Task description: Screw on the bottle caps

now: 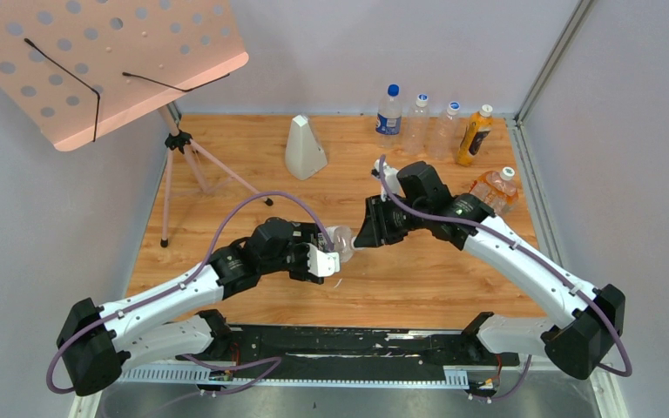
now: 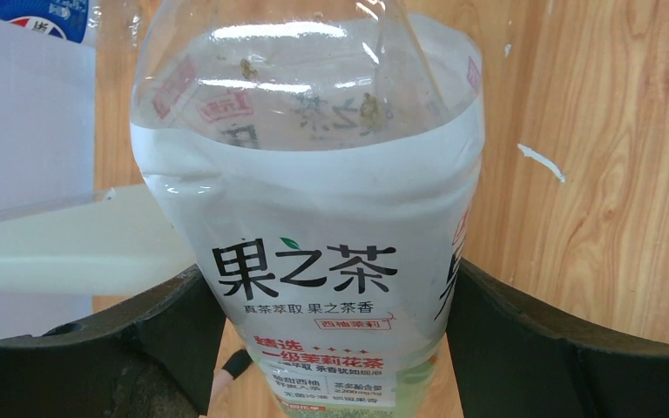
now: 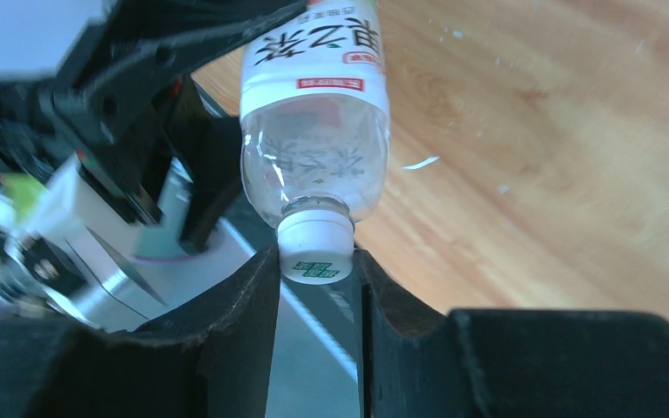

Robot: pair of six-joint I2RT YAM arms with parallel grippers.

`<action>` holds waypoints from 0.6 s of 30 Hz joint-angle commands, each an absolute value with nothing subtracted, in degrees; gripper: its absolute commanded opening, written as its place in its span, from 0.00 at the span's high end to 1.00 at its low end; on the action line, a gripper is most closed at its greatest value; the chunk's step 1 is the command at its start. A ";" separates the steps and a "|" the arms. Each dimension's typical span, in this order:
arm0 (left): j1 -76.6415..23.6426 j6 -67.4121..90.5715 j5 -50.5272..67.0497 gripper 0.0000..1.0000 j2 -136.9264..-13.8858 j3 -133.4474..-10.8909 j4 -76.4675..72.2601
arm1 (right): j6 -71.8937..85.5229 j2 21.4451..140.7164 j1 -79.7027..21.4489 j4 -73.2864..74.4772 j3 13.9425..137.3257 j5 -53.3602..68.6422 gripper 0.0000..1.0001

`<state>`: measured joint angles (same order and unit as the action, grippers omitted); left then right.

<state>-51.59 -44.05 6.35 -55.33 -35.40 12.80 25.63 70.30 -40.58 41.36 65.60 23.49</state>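
Observation:
My left gripper (image 1: 327, 259) is shut on the larger clear bottle (image 2: 314, 218) with the green-white-orange label and holds it above the table, neck toward the right arm; the bottle also shows in the top view (image 1: 341, 241). In the right wrist view the bottle (image 3: 315, 131) has a white cap (image 3: 315, 248) on its neck. My right gripper (image 3: 315, 261) is shut on that cap, one finger on each side; it also shows in the top view (image 1: 361, 242). The smaller orange-label bottle (image 1: 494, 188) lies at the right with a white cap (image 1: 508, 173) on it.
At the back stand a blue-labelled bottle (image 1: 388, 111), two clear bottles (image 1: 417, 122) (image 1: 443, 127) and an orange juice bottle (image 1: 475, 135). A white cone-shaped object (image 1: 304, 148) stands mid-back. A pink perforated stand (image 1: 96, 61) on a tripod is at the left.

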 commanded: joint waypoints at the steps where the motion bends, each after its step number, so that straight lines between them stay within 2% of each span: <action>1: -54.39 -47.15 8.71 1.00 -52.90 -36.47 1.95 | 53.72 70.06 -39.30 34.36 65.22 20.34 1.00; 2: -54.40 -47.13 8.53 1.00 -52.95 -36.47 1.94 | 53.10 69.60 -39.27 33.28 65.30 20.88 0.99; 3: -54.40 -47.14 8.22 1.00 -53.05 -36.45 1.94 | 51.09 69.08 -39.26 32.36 65.68 21.03 0.93; 6: -54.40 -46.88 8.14 1.00 -53.40 -36.88 2.82 | 38.90 67.05 -39.28 31.47 67.37 20.80 0.56; 8: -54.39 -46.85 8.75 1.00 -53.70 -37.32 3.99 | 27.74 64.47 -39.31 31.41 67.48 21.44 0.39; 9: -54.40 -46.72 9.03 1.00 -53.90 -37.47 4.24 | 21.00 63.07 -39.29 31.50 67.19 22.32 0.35; 12: -54.40 -46.33 10.31 1.00 -54.24 -37.88 5.23 | 2.00 58.01 -39.37 32.23 65.17 27.60 0.28; 18: -54.40 -46.06 13.33 1.00 -54.89 -38.22 6.34 | -27.94 51.45 -41.50 39.12 64.05 36.92 0.29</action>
<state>-54.35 -45.54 9.69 -54.81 -35.27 7.86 -1.91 54.30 -39.70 36.16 64.53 29.95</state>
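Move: The white cap on the held bottle sits right between the right hand's shut fingertips. The middle of the bottle body lies about 2 cm ahead, 8 cm to the left and 7 cm below. The white block stands some 24 cm ahead and 12 cm left, the orange-label bottle about 14 cm ahead and 32 cm right, both well lower. From the left hand, the cap is roughly 8 cm right, 7 cm up and 2 cm back. The cap gets a last clockwise turn of some 15 degrees, seen from behind the right hand, whose fingers then open and come free of it. That hand climbs about 8 cm, drawing a little back and right from the cap while its wrist rolls back the other way. The left hand keeps its grip on the bottle, first easing slightly forward, then drifting right and back while rising, about 3 cm in all. ##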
